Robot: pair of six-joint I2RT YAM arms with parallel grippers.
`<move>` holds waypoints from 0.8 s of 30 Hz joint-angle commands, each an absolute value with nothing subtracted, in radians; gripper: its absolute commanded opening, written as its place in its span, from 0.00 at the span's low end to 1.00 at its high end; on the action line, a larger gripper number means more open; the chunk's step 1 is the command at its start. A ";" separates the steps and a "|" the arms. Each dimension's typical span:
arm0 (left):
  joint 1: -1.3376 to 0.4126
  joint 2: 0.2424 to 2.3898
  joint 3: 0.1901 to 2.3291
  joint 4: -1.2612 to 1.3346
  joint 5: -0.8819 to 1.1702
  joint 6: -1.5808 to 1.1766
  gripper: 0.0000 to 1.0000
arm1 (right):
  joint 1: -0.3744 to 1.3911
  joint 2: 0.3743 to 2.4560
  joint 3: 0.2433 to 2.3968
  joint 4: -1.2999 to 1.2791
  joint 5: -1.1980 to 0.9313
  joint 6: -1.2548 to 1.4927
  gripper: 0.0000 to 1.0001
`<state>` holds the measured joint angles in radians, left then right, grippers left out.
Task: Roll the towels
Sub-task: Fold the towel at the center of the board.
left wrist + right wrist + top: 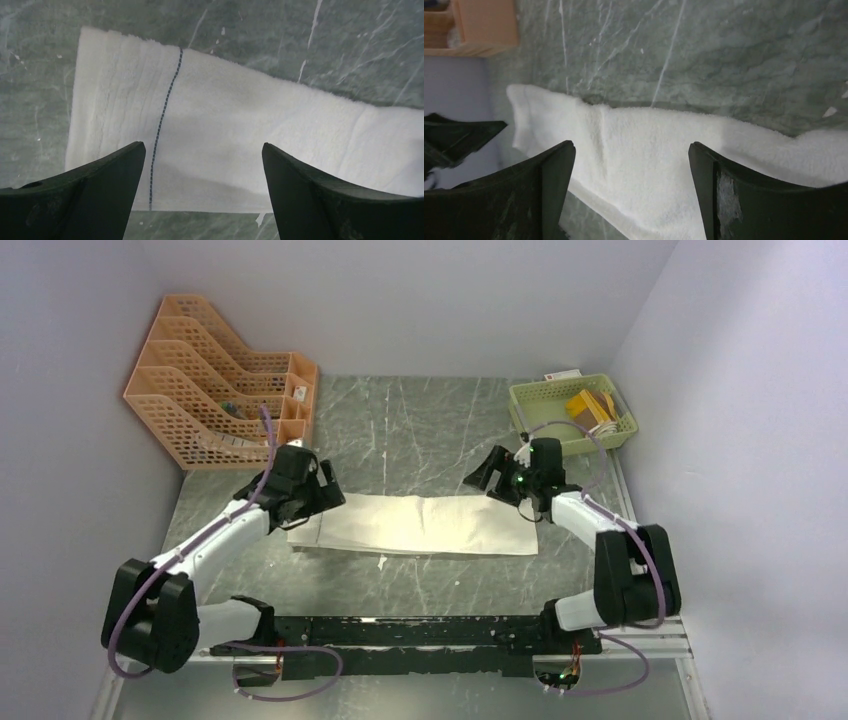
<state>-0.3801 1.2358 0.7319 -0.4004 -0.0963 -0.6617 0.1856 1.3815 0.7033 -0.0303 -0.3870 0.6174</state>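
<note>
A plain cream-white towel (420, 525) lies flat and folded lengthwise on the grey-green table, stretched left to right. It fills the left wrist view (235, 130), where a dark stitched line (165, 115) crosses its end, and the right wrist view (649, 150). My left gripper (325, 490) is open and empty just above the towel's left end. My right gripper (495, 475) is open and empty above the towel's right end. A mustard-yellow and brown box lies in the green basket (590, 408) at the back right.
An orange tiered file rack (215, 380) stands at the back left; its corner shows in the right wrist view (471, 25). A green mesh basket (535, 400) stands at the back right by the wall. A black rail (420, 635) runs along the near edge.
</note>
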 commanded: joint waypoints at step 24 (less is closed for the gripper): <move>-0.109 1.381 0.096 0.844 0.031 -0.965 0.98 | -0.294 1.753 0.246 1.071 -0.639 1.112 0.89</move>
<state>-0.1436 1.3399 0.1402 0.7971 0.0650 -0.9333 -0.2611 1.6711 0.2573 0.9405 -0.7818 1.0744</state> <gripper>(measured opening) 0.987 0.897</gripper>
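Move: The white towel lies across the board about 6 cm below the left hand and 8 cm below the right. Its left end is roughly 10 cm to the left hand's left and 1 cm ahead, the dark stripe about 4 cm left and level with that hand. Its right end is about 13 cm to the right hand's right and 4 cm back; the green basket stands some 19 cm ahead of that hand and 22 cm right. Lower both wide-open grippers to the white towel and spread them towards its two ends. Sink the left about 3.5 cm, easing slightly back, then sweep it forward and left, rolling its left finger down and tipping the fingers up; drop the right, then sweep it about 8 cm right in all, right finger rolled down some 30 degrees and the hand turning clockwise. Let the outer fingers drag on the cloth. ##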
